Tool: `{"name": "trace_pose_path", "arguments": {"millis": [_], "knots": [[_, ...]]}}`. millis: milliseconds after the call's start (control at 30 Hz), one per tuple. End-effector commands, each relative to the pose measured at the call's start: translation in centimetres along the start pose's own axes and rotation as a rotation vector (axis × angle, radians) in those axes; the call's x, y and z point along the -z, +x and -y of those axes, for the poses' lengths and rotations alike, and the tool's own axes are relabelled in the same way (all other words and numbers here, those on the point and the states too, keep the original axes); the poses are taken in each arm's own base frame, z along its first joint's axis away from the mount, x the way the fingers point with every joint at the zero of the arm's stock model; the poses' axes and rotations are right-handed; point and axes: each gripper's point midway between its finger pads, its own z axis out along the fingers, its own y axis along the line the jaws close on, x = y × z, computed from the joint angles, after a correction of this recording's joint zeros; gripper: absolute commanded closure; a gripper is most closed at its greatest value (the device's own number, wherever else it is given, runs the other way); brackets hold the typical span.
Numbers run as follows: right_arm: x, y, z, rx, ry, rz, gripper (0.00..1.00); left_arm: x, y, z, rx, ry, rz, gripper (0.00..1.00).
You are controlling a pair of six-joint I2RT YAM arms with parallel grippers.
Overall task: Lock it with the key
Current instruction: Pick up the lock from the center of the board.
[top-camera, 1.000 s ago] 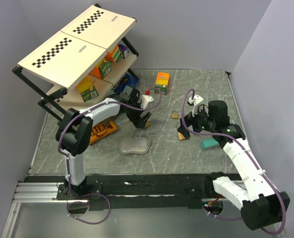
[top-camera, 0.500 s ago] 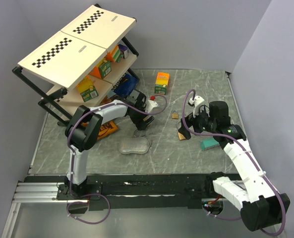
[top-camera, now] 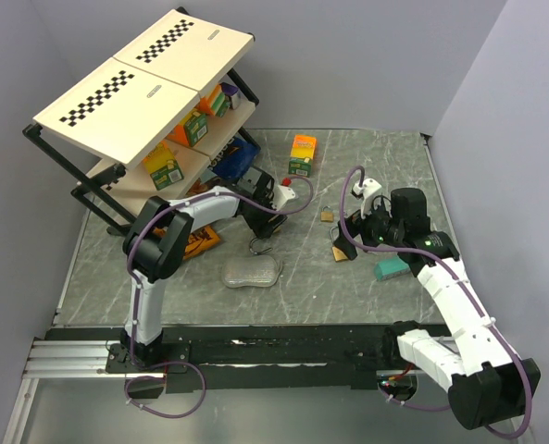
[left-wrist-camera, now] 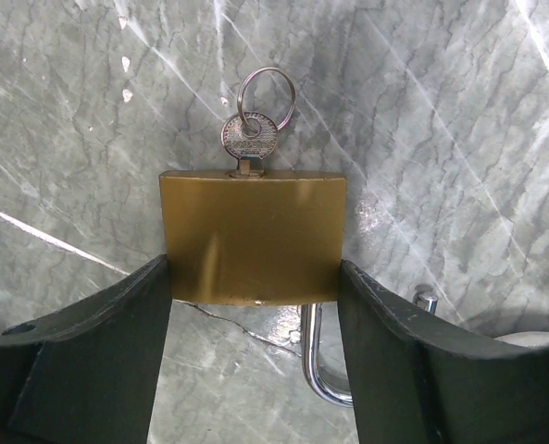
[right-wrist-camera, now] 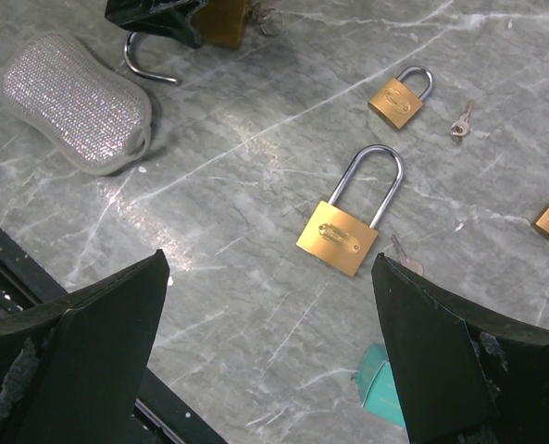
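A brass padlock (left-wrist-camera: pixel 253 236) lies on the marble table with a key (left-wrist-camera: pixel 249 137) and its ring in the keyhole at the far end. Its chrome shackle (left-wrist-camera: pixel 320 370) hangs open towards the camera. My left gripper (left-wrist-camera: pixel 253 266) has both fingers pressed against the lock body's sides; from above the left gripper (top-camera: pixel 263 225) sits mid-table. My right gripper (right-wrist-camera: pixel 269 259) hovers open and empty over a second, long-shackle padlock (right-wrist-camera: pixel 339 238); in the top view the right gripper (top-camera: pixel 353 231) is to the right of the left one.
A small padlock (right-wrist-camera: pixel 394 100) and a loose key (right-wrist-camera: pixel 459 122) lie beyond the long-shackle one. A silver pouch (top-camera: pixel 252 272) sits near the left gripper and a teal object (top-camera: pixel 390 269) by the right arm. A tilted shelf rack (top-camera: pixel 144 92) stands back left, with an orange box (top-camera: pixel 303 148) to its right.
The left gripper has moved a little right over the padlock and its jaws have narrowed onto the lock body. The right arm has stayed put.
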Motion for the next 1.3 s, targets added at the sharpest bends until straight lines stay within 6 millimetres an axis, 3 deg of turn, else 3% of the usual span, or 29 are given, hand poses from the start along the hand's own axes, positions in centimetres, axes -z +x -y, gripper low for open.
{"name": "trace_pose_path", "arguments": {"millis": [0,67,133,267,500,733,800,967,1100,1267], "knots": [[0.4,-0.7,0.4,0.023,0.011,0.024,0.01,0.6,-2.9,-0.3,-0.059,0.036,0.073,0.86],[0.5,-0.7,0.3,0.026,0.008,0.027,0.01,1.5,-4.3,-0.6,-0.075,0.053,0.099,0.99],[0.6,-0.6,0.3,0.027,0.007,0.030,0.01,2.1,-4.5,-0.4,-0.081,0.083,0.095,0.99],[0.8,-0.5,-0.2,0.049,-0.014,0.035,0.01,4.7,-7.1,-0.8,-0.076,0.120,0.157,0.99],[1.5,-1.1,-1.0,0.122,-0.050,0.080,0.01,8.4,-9.2,1.0,-0.052,0.201,0.232,0.99],[2.7,-1.8,-2.5,0.301,-0.109,0.165,0.01,13.7,-11.6,5.0,-0.003,0.369,0.321,0.99],[3.2,-1.0,-4.0,0.355,-0.198,0.145,0.01,15.7,-12.2,6.9,0.005,0.454,0.350,0.99],[4.1,-2.2,-5.1,0.546,-0.251,0.222,0.01,19.2,-12.4,11.2,-0.012,0.581,0.385,0.99],[4.0,-2.5,-5.6,0.621,-0.263,0.287,0.01,20.3,-13.1,13.1,0.033,0.627,0.430,0.99],[2.5,-1.8,-5.4,0.602,-0.280,0.271,0.01,19.5,-12.2,14.2,0.079,0.670,0.420,0.99]]}}
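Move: The left fingers already grip the lock, its key in and its shackle open, low over the board. The open right gripper waits roughly 12 cm back, 18 cm to the right and 16 cm higher. From the left hand the small padlock is about 14 cm right and 3 cm farther out, the metal case 13 cm back and 5 cm left. From the right hand the lock is some 12 cm ahead, 18 cm left and 16 cm below; the long-shackled padlock sits 4 cm ahead, 1 cm left, the teal box level and 11 cm right, both some 17 cm down. Still pinching the lock body, the left hand lifts it off the board about 20 cm, first nearly straight up, then also back some 12 cm and 6 cm right towards the right gripper, swinging its fingers from down to rightward. The empty right hand, fingers wide open, eases back and up about 5 cm, a little left, turning counter-clockwise and raising its fingertips to face the lock. ##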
